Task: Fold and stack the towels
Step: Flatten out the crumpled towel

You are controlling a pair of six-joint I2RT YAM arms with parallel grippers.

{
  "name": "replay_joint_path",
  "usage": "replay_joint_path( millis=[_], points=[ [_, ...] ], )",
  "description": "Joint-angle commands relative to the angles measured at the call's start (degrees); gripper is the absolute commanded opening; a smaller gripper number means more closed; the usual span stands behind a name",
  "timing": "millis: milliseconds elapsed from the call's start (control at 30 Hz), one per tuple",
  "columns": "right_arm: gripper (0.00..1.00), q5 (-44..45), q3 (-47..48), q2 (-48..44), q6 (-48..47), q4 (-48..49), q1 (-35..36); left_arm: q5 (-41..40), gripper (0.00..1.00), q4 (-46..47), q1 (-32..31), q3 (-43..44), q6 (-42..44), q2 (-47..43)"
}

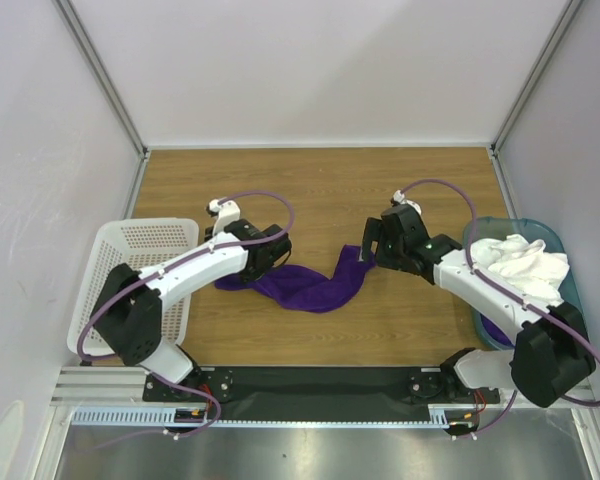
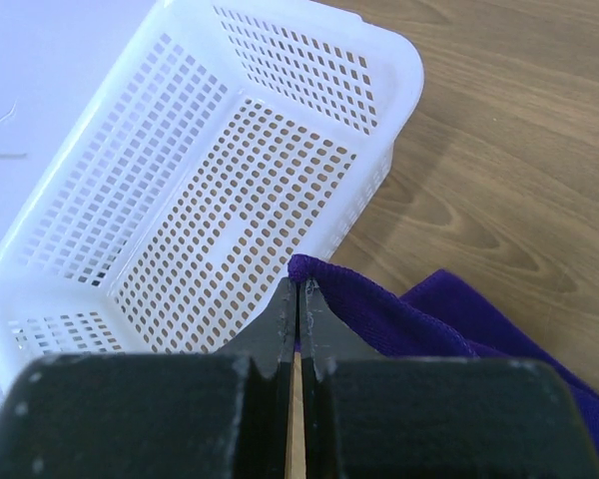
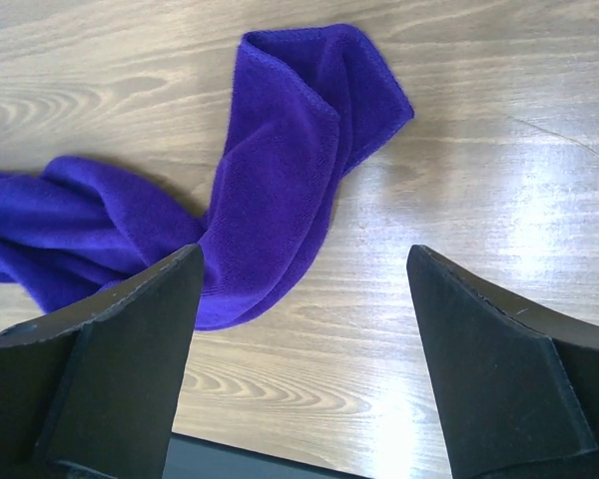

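Note:
A deep-purple towel point(image 1: 315, 287) lies crumpled in a long strip across the middle of the wooden table. My left gripper point(image 1: 267, 258) is at its left end, and in the left wrist view this gripper point(image 2: 299, 286) is shut on a corner of the purple towel point(image 2: 409, 314). My right gripper point(image 1: 372, 242) hovers over the strip's right end. It point(image 3: 304, 254) stands wide open, with the purple towel point(image 3: 280, 170) lying just beyond and left of its fingers, not between them. A large white towel point(image 1: 520, 262) is heaped in the teal bin.
The white perforated basket point(image 1: 115, 285) sits at the left, right beside my left gripper, and its rim point(image 2: 394, 75) is close to the held corner. The teal bin point(image 1: 572, 280) stands at the right edge, with a bit of purple cloth point(image 1: 494, 329) at its near end.

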Motion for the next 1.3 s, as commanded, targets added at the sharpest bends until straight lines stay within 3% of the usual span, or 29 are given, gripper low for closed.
replay_joint_path(
  millis=[0, 100, 167, 233, 400, 667, 1267],
  points=[
    [0.88, 1.43, 1.89, 1.58, 0.96, -2.37, 0.00, -1.20, 0.00, 2.52, -0.30, 0.71, 5.17, -3.16],
    [0.87, 2.31, 1.27, 2.38, 2.45, -1.67, 0.52, 5.12, 0.00, 21.93, -0.30, -5.78, 21.77, -13.05],
    [0.87, 3.01, 1.10, 2.64, 2.81, -1.23, 0.96, 11.16, 0.00, 33.69, 0.22, -11.32, 29.15, -17.12],
    [0.87, 4.16, 0.75, 2.64, 3.25, -0.36, 1.84, 14.44, 0.00, 39.70, 1.01, -15.35, 31.38, -21.77],
    [0.87, 4.51, -1.80, 2.90, 4.74, 3.51, 3.51, 20.86, 0.00, 41.93, 5.41, -19.24, 33.15, -24.44],
    [0.84, 5.65, -4.70, 7.12, 3.25, 7.90, 1.68, 24.03, 0.00, 42.28, 6.82, -21.18, 30.34, -21.36],
    [0.52, 1.96, -1.81, 13.79, 4.04, 17.22, -0.53, 27.02, 0.00, 43.33, 8.31, -23.55, 30.95, -22.76]
  ],
)
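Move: About 7 cm ahead of the open right hand, 2 cm to its left and some 11 cm below lies the purple towel's right end; the towel's middle sags 13 cm to that hand's left and about level with it. The left hand already holds the towel's left tip, bound for the table spot roughly 15 cm below and 3 cm to its right. From that hand, the white basket stands some 15 cm left, 2 cm ahead and 12 cm lower. Lowering the still pinched tip by about 6 cm, the left hand also eases a little right, away from the basket, and rolls some 30 degrees so its fingers point more steeply down and more forward. The right hand sinks some 6 cm, then glides 3 cm forward towards the towel's right end, its fingers narrowing but staying open above the cloth. ##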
